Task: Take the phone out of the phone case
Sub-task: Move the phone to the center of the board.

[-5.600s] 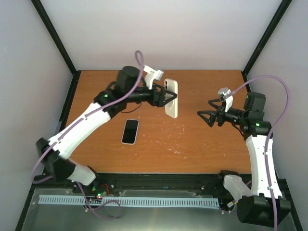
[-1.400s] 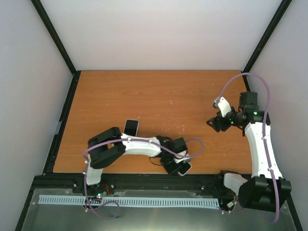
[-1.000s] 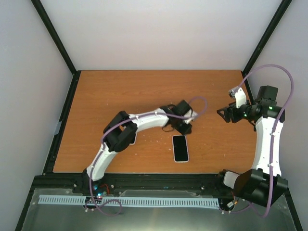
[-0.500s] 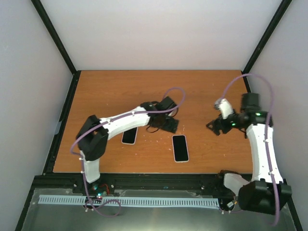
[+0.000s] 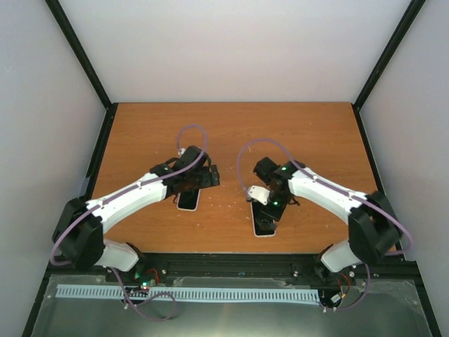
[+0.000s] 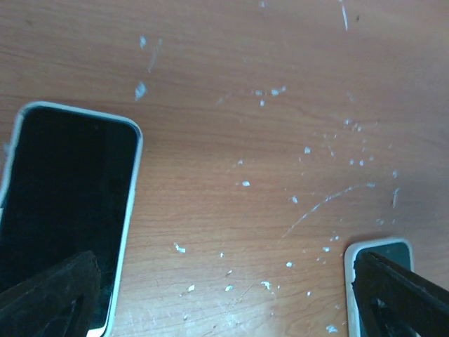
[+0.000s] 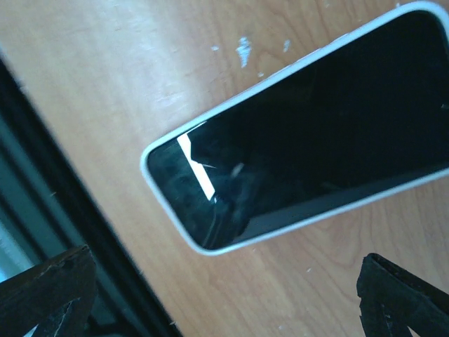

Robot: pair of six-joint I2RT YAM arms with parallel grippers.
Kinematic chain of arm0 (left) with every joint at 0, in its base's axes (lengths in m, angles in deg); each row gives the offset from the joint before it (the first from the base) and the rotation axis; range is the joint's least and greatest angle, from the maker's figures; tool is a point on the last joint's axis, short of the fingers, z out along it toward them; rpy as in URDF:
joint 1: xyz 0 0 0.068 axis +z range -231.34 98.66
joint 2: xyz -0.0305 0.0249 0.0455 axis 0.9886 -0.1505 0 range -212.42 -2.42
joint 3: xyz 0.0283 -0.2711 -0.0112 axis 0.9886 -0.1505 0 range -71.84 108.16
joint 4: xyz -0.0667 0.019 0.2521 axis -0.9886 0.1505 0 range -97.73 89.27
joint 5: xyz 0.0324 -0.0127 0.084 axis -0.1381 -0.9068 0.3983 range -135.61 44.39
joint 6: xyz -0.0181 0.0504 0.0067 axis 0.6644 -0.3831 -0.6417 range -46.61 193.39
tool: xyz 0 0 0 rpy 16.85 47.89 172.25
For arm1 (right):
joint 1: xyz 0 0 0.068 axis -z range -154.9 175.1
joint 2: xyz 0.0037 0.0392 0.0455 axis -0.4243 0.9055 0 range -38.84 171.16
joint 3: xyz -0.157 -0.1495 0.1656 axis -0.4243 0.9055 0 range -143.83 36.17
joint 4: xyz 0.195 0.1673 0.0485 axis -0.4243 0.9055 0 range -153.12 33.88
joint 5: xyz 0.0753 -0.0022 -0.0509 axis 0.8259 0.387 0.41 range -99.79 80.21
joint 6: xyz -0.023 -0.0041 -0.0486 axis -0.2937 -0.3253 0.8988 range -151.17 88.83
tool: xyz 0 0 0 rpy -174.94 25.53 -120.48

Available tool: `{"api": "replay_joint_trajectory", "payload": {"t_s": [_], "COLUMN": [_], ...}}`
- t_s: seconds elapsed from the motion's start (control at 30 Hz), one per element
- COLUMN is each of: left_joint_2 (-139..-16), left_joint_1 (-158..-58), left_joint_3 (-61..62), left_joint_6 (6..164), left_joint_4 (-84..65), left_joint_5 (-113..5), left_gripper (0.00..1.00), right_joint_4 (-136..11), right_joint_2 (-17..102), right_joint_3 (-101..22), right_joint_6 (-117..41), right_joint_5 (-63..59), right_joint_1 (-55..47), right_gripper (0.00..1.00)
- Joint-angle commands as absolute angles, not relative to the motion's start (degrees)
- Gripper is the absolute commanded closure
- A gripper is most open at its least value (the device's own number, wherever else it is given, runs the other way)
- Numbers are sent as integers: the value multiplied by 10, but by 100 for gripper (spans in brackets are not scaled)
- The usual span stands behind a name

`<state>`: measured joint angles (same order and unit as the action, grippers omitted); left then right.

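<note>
Two dark-faced slabs with pale rims lie flat and apart on the wooden table point(image 5: 140, 140). The left one point(image 5: 187, 202) point(image 6: 66, 210) looks like the phone. The right one point(image 5: 265, 226) point(image 7: 316, 126) shows a glossy, reflecting screen, like a second phone. My left gripper point(image 5: 203, 180) point(image 6: 224, 302) hovers open over bare wood between them, one finger over the phone's edge, the right phone's corner point(image 6: 379, 247) by the other. My right gripper point(image 5: 272, 202) point(image 7: 224, 295) hangs open just above the right phone's near end, holding nothing.
The table's black front rail point(image 7: 70, 225) runs close to the right phone's near end. White flecks and scratches point(image 6: 309, 203) mark the wood between the two slabs. Purple cables loop above both arms. Walls enclose the table at the back and sides.
The left gripper has opened and drawn back left towards the phone. The right arm has swung in from the right side and now hangs low over the right phone, jaws still wide open.
</note>
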<state>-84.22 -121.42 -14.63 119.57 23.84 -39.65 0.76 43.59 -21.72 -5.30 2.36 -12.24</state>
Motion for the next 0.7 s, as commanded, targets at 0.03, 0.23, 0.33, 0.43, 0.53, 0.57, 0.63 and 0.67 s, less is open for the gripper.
{"api": "replay_joint_trajectory", "payload": {"t_s": [0.03, 0.23, 0.33, 0.43, 0.53, 0.57, 0.63, 0.67], "left_joint_2": [-792, -763, -741, -733, -736, -739, -745, -747], "left_joint_1": [-1200, -1199, -1199, -1199, -1199, -1199, -1199, -1199], "left_joint_3": [-172, -177, -182, -182, -178, -177, -175, -174], "left_joint_6": [1243, 1261, 1258, 1247, 1236, 1233, 1228, 1226], "left_joint_4": [192, 198, 195, 196, 198, 197, 191, 187], "left_joint_5": [-351, -314, -300, -291, -286, -285, -286, -288], "left_gripper": [0, 0, 0, 1, 0, 1, 0, 0], "right_joint_4": [-72, -139, -151, -161, -173, -178, -186, -190], "right_joint_2": [503, 595, 629, 642, 627, 616, 589, 576], "right_joint_3": [-266, -294, -293, -281, -247, -232, -202, -190], "right_joint_6": [-127, -155, -157, -150, -136, -132, -123, -114], "right_joint_5": [-89, -149, -166, -208, -264, -285, -306, -313], "right_joint_1": [-170, -231, -253, -259, -258, -255, -239, -224], "right_gripper": [0, 0, 0, 0, 0, 0, 0, 0]}}
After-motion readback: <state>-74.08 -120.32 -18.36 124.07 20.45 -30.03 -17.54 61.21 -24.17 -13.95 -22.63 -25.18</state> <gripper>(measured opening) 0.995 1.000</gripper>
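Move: The phone in its case lies face up about 4 cm ahead of my right hand, 3 cm to its left and 8 cm below; the board's near edge runs some 10 cm behind this hand. The second phone lies about 27 cm to the left of the cased one and 9 cm farther out. From my empty left hand, the cased phone is about 19 cm to the right, 10 cm back and 12 cm down. I bring my open right hand down about 6 cm while reaching 6 cm forward and left over the cased phone, easing back right a little at the end. Its fingertips swing forward and right some 25 degrees, bringing the fingers down around the phone's far end, one by the left long edge, the other just off the far right corner. I draw my open left hand up and left, away from it. ##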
